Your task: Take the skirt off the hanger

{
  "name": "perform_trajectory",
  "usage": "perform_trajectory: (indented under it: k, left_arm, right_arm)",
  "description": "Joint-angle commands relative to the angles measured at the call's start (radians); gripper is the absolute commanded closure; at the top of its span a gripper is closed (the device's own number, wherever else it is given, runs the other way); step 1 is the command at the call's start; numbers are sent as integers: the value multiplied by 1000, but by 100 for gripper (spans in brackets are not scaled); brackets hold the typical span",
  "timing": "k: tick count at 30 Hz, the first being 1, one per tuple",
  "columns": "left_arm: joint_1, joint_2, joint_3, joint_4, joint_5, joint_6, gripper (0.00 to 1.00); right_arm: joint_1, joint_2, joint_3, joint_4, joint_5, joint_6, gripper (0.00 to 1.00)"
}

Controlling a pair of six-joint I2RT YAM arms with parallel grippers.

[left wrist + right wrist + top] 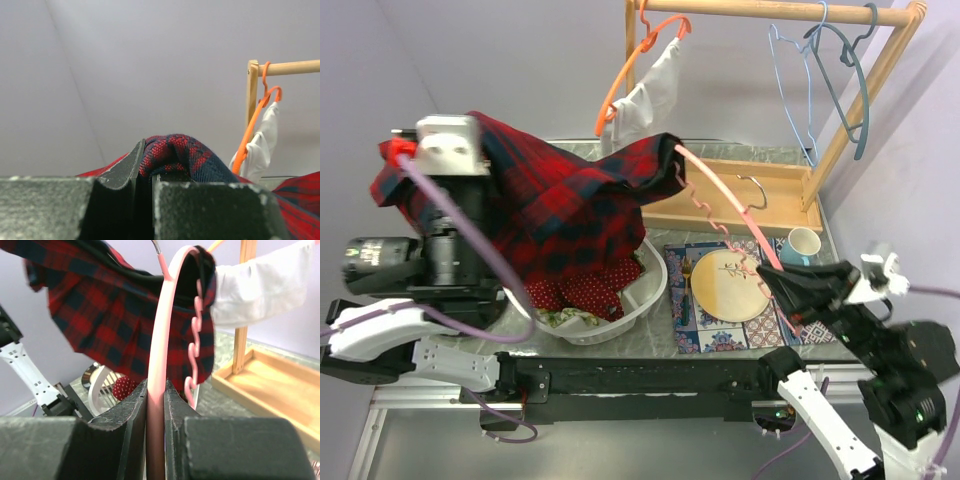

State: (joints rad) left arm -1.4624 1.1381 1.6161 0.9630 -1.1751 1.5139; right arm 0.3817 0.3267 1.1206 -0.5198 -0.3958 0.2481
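Observation:
The red and navy tartan skirt [570,205] hangs stretched between the two arms above the table. My left gripper [147,167] is raised at the left and shut on a fold of the skirt [175,152]; in the top view its fingers are hidden behind the gripper itself. My right gripper [778,282] is shut on the lower end of the pink hanger [730,210]. In the right wrist view the hanger [162,325] rises from between my right gripper's [156,402] fingers. The skirt's [105,315] waistband still drapes over the hanger's far curved end.
A white basket [655,290] under the skirt holds a red garment with white dots [585,292]. A plate [725,285] on a patterned mat and a blue cup [803,243] lie beneath the hanger. The wooden rack [770,10] carries an orange hanger with a white garment [645,95] and light blue hangers [790,80].

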Motion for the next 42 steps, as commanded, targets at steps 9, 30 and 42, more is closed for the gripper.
perform_trajectory:
  k: [9,30,42]
  left_arm:
    - [186,8,-9,-274,106,-389,99]
    - [582,64,64,-615,114,-718,99]
    - [732,134,149,-835,101,-943,99]
  right_arm:
    - [13,-17,79,58,-285,-40,100]
    - [74,-15,65,46,-391,-69,100]
    - [102,-49,81,18,-200,-89,100]
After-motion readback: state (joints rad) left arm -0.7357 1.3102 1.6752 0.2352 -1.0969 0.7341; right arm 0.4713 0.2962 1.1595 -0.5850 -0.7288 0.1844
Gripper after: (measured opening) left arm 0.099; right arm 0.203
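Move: Both hands are loaded, the left with the skirt, the right with one end of the pink hanger. The hanger's far tip, still in the waistband, lies from the left hand about 33 cm right, 9 ahead and 10 below; from the right hand, roughly 22 cm ahead, 22 left and 8 higher. The basket is some 12 cm ahead of the left hand, 10 right and 50 below; the plate is 17 cm ahead of the right hand, 2 left and 42 below. Left fingers keep the skirt pinched and right fingers keep the hanger gripped as the two are drawn apart front to back: the left hand carries the cloth about 13 cm forward, sinking some 6 and turning counter-clockwise, while the right draws back with a short pause midway, edging left and swinging the hanger counter-clockwise by about 25 degrees. ##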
